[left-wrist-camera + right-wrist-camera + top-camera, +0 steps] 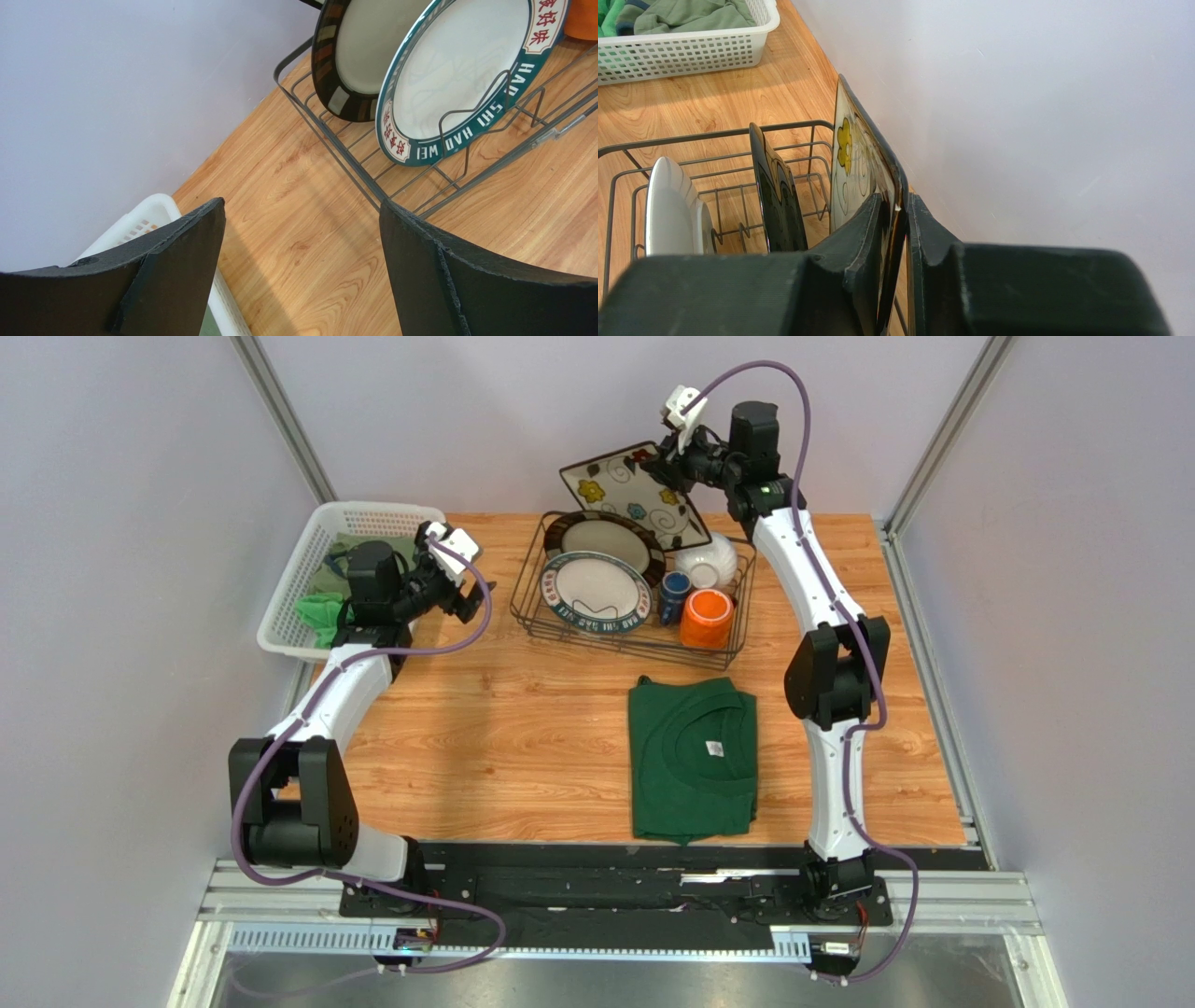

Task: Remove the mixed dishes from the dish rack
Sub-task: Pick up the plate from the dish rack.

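Note:
The dark wire dish rack [530,611] stands at the table's back middle. At its back a square white flower-patterned plate [627,493] [856,155] stands on edge, and my right gripper [662,468] [900,210] is shut on its upper rim. A dark-rimmed round plate [606,542] [351,56] [777,199] and a green-rimmed round plate [596,594] [456,77] [668,210] lean in the dividers. A white bowl [709,560], a dark blue mug [675,594] and an orange mug [707,618] fill the rack's right side. My left gripper [457,597] [302,224] hangs open left of the rack, holding nothing.
A white perforated basket [302,567] [682,45] with green cloth inside stands at the back left, close under my left arm. A folded dark green shirt [692,756] lies on the wood in front of the rack. Walls close in behind and on both sides.

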Available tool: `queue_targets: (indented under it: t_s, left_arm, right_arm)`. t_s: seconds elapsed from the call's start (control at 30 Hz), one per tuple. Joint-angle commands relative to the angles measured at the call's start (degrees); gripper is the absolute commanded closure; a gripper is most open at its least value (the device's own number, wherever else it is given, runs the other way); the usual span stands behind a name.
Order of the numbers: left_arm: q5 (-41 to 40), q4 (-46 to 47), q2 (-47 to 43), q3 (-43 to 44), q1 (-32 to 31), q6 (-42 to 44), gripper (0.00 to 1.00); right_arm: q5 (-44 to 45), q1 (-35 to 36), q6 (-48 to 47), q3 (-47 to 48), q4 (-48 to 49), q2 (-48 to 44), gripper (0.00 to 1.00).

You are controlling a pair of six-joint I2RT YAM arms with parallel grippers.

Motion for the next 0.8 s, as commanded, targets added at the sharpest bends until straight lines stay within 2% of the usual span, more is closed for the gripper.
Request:
queue_targets:
  t_s: [0.0, 0.77]
  left_arm:
    - [1.2, 2.7, -1.6, -0.1, 0.4, -0.1, 0.12]
    - [1.4, 3.4, -3.1, -0.4, 0.4, -1.8, 0.12]
  right_arm:
    - [1.5, 0.0, -3.9, 6.6, 9.4, -8.8, 1.00]
    - [2.9, 0.0, -3.3, 6.7, 7.1, -14.4, 1.00]
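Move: The right hand already grips the patterned rectangular plate near its upper edge; the plate's middle hangs about 9 cm below and 2 cm to the left, neither ahead nor back. In the rack, some 20 cm lower than this hand, the brown-rimmed plate stands about 5 cm back and 7 left, the green-rimmed plate 11 back and 8 left; the white bowl lies 3 back, 9 right and 26 below. From the left hand the held plate is about 15 cm ahead, 22 right and 2 lower. Keeping its pinch on the patterned plate, the right hand draws it upward out of the rack, starting slowly and picking up speed over about 5 cm of rise. As it climbs it eases back and a little to the right, by 1 to 2 cm each way, while the fingers stay shut on the plate and tip up by only some 5 degrees. ##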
